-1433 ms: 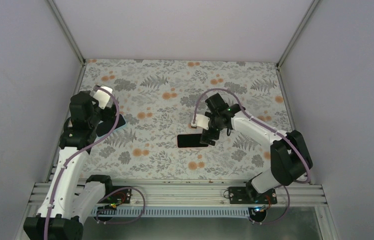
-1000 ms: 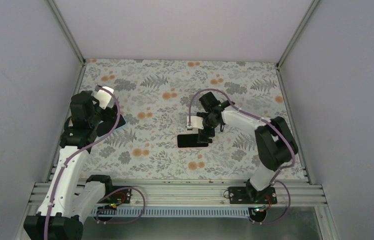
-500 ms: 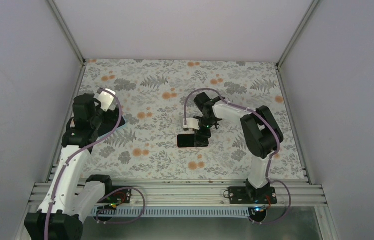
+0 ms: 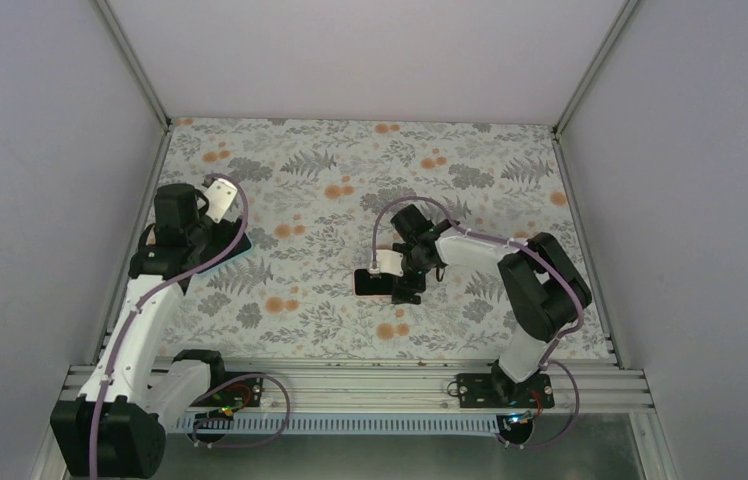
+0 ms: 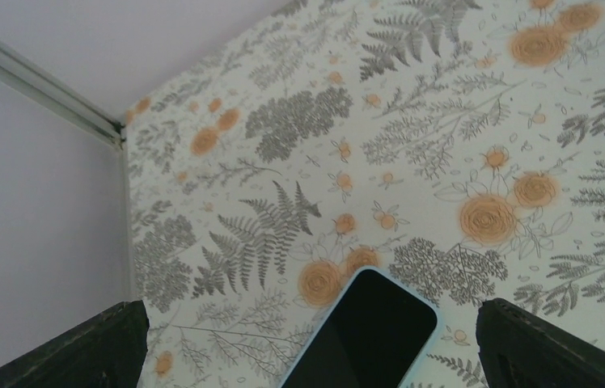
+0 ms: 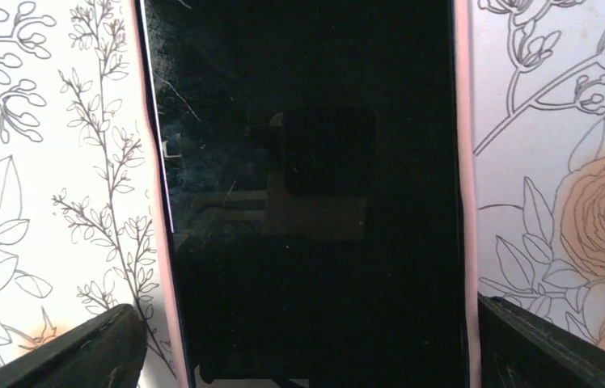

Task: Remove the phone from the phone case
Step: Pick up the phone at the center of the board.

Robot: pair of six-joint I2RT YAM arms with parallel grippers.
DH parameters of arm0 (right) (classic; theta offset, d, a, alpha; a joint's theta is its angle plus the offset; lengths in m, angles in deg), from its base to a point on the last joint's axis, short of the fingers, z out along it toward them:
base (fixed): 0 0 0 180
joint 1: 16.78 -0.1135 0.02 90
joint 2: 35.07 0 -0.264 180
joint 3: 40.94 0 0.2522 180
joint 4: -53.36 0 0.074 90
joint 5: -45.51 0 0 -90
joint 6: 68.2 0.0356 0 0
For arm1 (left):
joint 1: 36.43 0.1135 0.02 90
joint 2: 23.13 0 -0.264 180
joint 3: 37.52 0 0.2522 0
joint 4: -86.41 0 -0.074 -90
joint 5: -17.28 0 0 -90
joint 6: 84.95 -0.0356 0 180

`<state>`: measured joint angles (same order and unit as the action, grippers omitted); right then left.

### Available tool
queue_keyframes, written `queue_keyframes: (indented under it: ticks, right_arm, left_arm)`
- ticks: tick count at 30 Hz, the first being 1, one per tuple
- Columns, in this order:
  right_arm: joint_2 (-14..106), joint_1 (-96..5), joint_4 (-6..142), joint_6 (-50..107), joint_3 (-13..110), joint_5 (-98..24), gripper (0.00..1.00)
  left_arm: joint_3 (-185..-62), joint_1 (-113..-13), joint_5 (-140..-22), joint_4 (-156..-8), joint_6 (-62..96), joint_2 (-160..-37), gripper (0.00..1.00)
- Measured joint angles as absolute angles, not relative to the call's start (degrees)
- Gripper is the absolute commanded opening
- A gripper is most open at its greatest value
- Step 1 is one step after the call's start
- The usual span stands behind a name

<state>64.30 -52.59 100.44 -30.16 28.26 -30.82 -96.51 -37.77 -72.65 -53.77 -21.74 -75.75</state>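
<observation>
A dark-screened phone (image 6: 307, 162) lies flat in a pink phone case (image 6: 463, 162) in the middle of the floral cloth, and it also shows in the top view as the phone (image 4: 372, 283). My right gripper (image 6: 307, 339) hangs close over it, open, with one finger (image 6: 89, 347) on each side of the case and not touching it. At the left lies another phone (image 5: 372, 331) in a light blue case (image 5: 433, 311). My left gripper (image 5: 310, 339) is open above its near end, holding nothing.
The floral cloth (image 4: 330, 190) covers the whole table. Grey walls close off the left, back and right, with a metal corner post (image 5: 40, 85) near the left arm. The aluminium base rail (image 4: 350, 385) runs along the near edge.
My right arm has carried its gripper down, from above the pink-cased phone to straddling it. My left gripper has shifted slightly over the blue-cased phone. Both phones have stayed put.
</observation>
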Motion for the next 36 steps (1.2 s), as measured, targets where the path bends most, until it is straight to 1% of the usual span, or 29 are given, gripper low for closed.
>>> queue_keyframes:
  ticks: [2,4,8,16,21,25,31,36]
  right_arm:
    - [63.7,-52.7,99.4,-29.2,27.5,-31.1,0.99]
    - [63.6,-52.7,98.9,-28.5,27.2,-31.1,0.92]
    - [63.8,-52.9,97.0,-27.6,27.1,-31.9,0.76]
    - [62.4,-53.5,92.8,-27.6,25.8,-33.2,0.55]
    - [59.3,-53.4,92.5,-26.8,25.0,-35.0,0.54]
    - [53.7,-53.4,92.6,-25.1,26.1,-34.6,0.54]
    - [50.2,-53.5,91.0,-23.2,31.5,-34.7,0.54]
    - [50.2,-54.1,90.3,-22.2,33.1,-35.9,0.53]
  left_arm:
    - [-96.7,-37.8,-72.9,-53.3,-21.7,-77.0,1.00]
    - [-96.7,-37.8,-73.5,-52.4,-21.8,-77.4,1.00]
    - [-98.3,-37.8,-75.7,-50.6,-22.1,-77.5,1.00]
    - [-103.9,-37.8,-83.4,-47.2,-23.2,-79.4,1.00]
    - [-108.3,-38.9,-91.1,-42.9,-23.9,-83.6,1.00]
    - [-113.6,-43.7,-95.0,-39.3,-23.7,-89.8,1.00]
    - [-122.3,-56.6,-93.8,-35.4,-22.2,-100.7,1.00]
    - [-128.3,-60.4,-92.3,-33.2,-21.9,-108.1,1.00]
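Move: The phone in its pink case lies crosswise under the right hand, whose open fingers already straddle its right-hand end; the phone's middle is some 4 cm left of that hand, level with it front to back and 1 cm lower. From the left hand it lies about 31 cm right, 7 cm back and 21 cm below. The other phone, in the blue case, lies some 9 cm left of the left hand, 2 cm ahead and 21 cm down. The right hand creeps about 2 cm forward while its fingers close on the long front and back edges of the pink-cased phone, then lifts it roughly 13 cm, carrying it some 5 cm farther forward and 3 cm left as the wrist swings the fingertips forward and left by about 25 degrees. The empty left hand, still wide open and keeping nearly its height, sweeps some 20 cm right towards that phone, fastest in the second half, turning clockwise and tipping its fingers farther down. ##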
